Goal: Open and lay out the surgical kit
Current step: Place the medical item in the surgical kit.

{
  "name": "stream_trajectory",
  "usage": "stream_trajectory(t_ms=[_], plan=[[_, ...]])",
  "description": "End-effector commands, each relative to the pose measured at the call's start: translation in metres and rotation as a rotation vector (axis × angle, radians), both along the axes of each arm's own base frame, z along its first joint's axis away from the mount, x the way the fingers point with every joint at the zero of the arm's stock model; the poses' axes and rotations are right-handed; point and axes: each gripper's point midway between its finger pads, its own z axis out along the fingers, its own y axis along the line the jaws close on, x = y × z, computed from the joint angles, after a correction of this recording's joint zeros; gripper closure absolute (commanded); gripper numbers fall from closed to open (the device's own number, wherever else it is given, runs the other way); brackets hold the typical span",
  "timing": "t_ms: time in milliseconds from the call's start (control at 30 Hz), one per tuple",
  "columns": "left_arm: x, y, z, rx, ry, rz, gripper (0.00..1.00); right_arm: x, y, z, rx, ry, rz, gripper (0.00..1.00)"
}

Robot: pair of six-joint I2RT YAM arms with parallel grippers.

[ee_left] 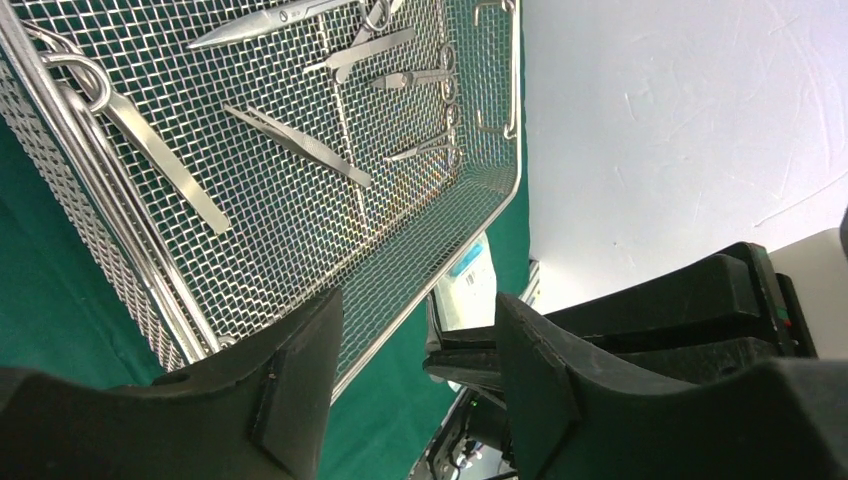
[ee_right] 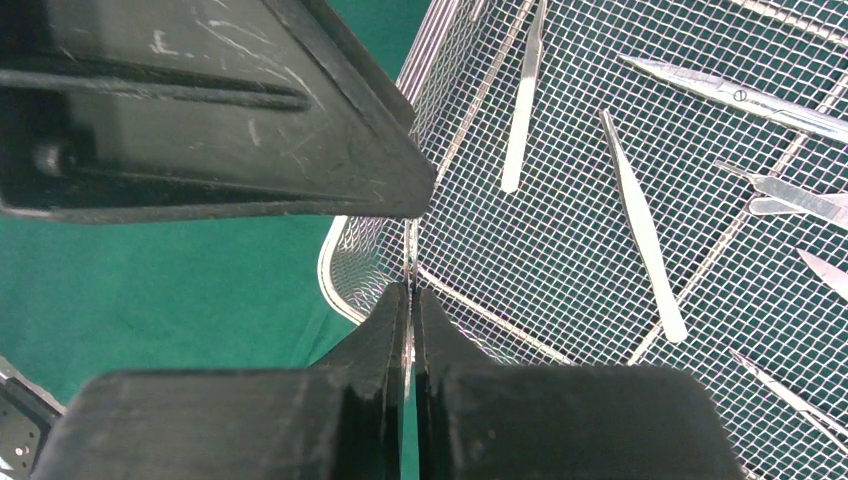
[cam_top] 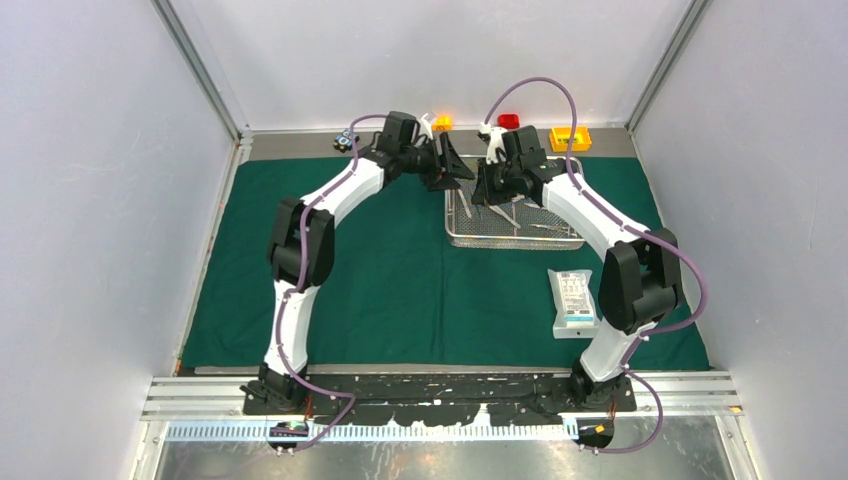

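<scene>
The dark green drape (cam_top: pixel 380 280) lies spread on the table. The steel wire-mesh tray (cam_top: pixel 515 243) sits on its far right part, holding several silver instruments such as tweezers (ee_left: pixel 300 147) (ee_right: pixel 640 230). The flat white pouch (cam_top: pixel 574 300) lies on the drape in front of the tray. Above the tray's left side, my right gripper (cam_top: pixel 482 190) (ee_right: pixel 411 290) is shut on a slim silver instrument (ee_right: pixel 409 255), seen edge-on. My left gripper (cam_top: pixel 455 165) (ee_left: pixel 418 300) faces it, open, with that instrument's tip (ee_left: pixel 430 322) between its fingers, not touching them.
A yellow box (cam_top: pixel 570 138), a red block (cam_top: pixel 508 121) and an orange block (cam_top: pixel 442 123) stand on the grey strip behind the drape. White walls close in the left, back and right sides. The arm bases sit at the near edge.
</scene>
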Motion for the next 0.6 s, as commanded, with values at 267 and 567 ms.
stream_trajectory(t_ms=[267,567], plan=[[0.0028,-0.0161,0.0144,-0.044,-0.053,-0.056,0.59,0.0027,0.0063,0.023,0.039,-0.065,0.006,0.99],[-0.002,-0.0173,0.0139,-0.05,-0.066,-0.083,0.77,0.0035,0.0035,0.0172,0.023,-0.058,-0.002,0.99]])
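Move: The medical item, a slim metal instrument, is already pinched in the right fingertips. Its middle lies about 2 cm to the right of the left hand point, 2 cm back and 2 cm below. The instrument tray's middle is some 10 cm right of the left hand, 3 cm back and 12 cm down, and the white packet roughly 21 cm right, 25 cm back and 13 cm down. The left jaws, which the item is offered to, stand about 3 cm ahead of the right hand, 3 cm left and 2 cm up. Down and to the right by about 1 cm each, easing to a stop, the left hand settles over the free end of the medical item while its jaws close around it from just over half open to about a quarter. The wrist hardly turns. The right hand stays in place, keeping the item pinched and held up for the handover. ##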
